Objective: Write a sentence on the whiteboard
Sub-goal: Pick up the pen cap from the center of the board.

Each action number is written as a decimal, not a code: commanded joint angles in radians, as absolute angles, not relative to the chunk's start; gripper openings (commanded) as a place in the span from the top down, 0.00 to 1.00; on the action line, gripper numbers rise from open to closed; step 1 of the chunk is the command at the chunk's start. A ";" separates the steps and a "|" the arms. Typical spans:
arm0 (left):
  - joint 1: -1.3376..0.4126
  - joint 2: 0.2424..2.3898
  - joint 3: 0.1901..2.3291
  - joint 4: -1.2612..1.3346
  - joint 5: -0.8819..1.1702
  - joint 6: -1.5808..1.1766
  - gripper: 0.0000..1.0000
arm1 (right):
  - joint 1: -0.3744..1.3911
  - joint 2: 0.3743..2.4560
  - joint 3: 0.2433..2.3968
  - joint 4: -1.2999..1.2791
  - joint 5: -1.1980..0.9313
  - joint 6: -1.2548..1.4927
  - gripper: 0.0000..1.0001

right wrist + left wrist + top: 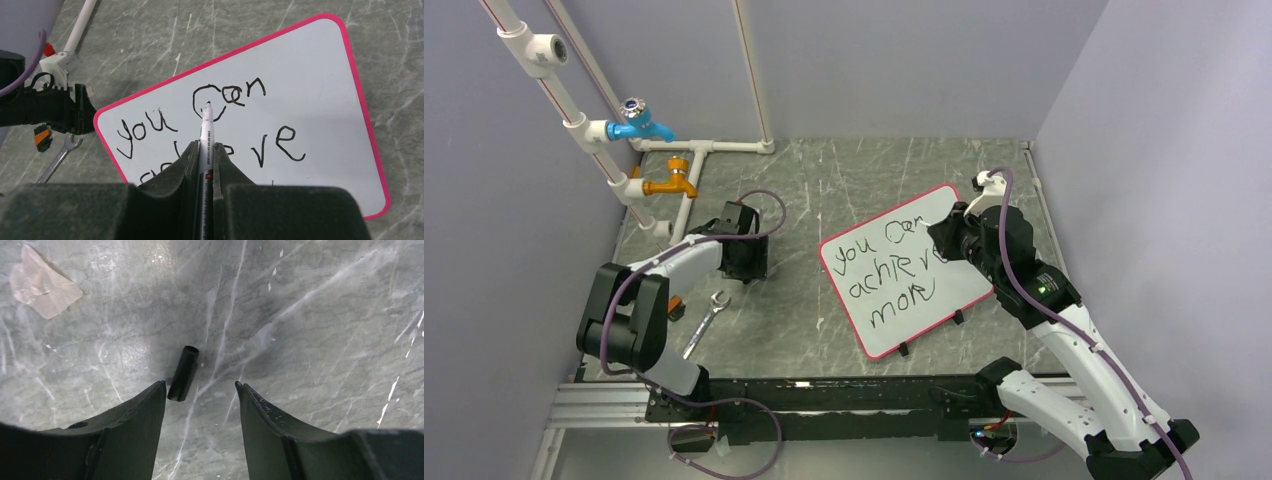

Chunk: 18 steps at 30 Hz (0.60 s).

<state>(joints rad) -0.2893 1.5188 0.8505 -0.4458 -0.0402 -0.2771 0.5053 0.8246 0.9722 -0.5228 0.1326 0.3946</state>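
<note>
The whiteboard (pixel 904 275) lies tilted on the marble table, pink-rimmed, with "you can achieve more" written on it in black. My right gripper (pixel 206 148) is shut on a white marker (pixel 207 127). The marker's black tip is in the air above the whiteboard (pixel 310 100). In the top view the right gripper (pixel 943 240) hovers over the board's upper right part. My left gripper (pixel 200 385) stands open, low over the table to the left of the board. A black marker cap (pixel 183 373) lies just beyond its left fingertip. In the top view the left gripper (pixel 744 262) points down.
A metal wrench (pixel 707 320) lies near the left arm. White pipes with a blue tap (pixel 639 122) and an orange tap (pixel 674 183) stand at the back left. A scrap of tape (pixel 42 282) is stuck to the table. Grey walls close in the sides.
</note>
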 commanded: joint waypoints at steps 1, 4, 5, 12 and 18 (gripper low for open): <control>-0.272 1.559 0.855 -0.401 0.032 -0.305 0.43 | 0.505 0.821 1.009 -0.504 0.124 0.398 1.00; -0.268 1.585 0.863 -0.399 0.051 -0.305 0.52 | 0.505 0.823 1.009 -0.505 0.126 0.396 1.00; -0.268 1.589 0.861 -0.395 0.060 -0.307 0.55 | 0.505 0.823 1.009 -0.506 0.129 0.396 1.00; -0.271 1.574 0.798 -0.345 0.098 -0.326 0.69 | 0.504 0.827 1.002 -0.503 0.139 0.393 1.00; -0.274 1.579 0.753 -0.307 0.126 -0.325 0.87 | 0.505 0.834 0.997 -0.494 0.138 0.394 1.00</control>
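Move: The pen cap lies almost under my open left fingers, about 1 cm ahead, 1 cm to the left and some 2 cm down. A crumpled tape scrap lies about 6 cm ahead and 5 cm left of the hand, the wrench about 9 cm back and 7 cm left, and the whiteboard's middle roughly 29 cm right and 1 cm ahead. From my right hand, the cap is about 32 cm left, 4 cm ahead and 26 cm below. I ease my left hand down about 1.5 cm, with the fingertips coming to either side of the pen cap near the tabletop, and shut the fingers from a bit over half open until they pinch it across its middle. The hand hardly shifts sideways or turns. My right hand stays still over the whiteboard, keeping its hold on the pen. ##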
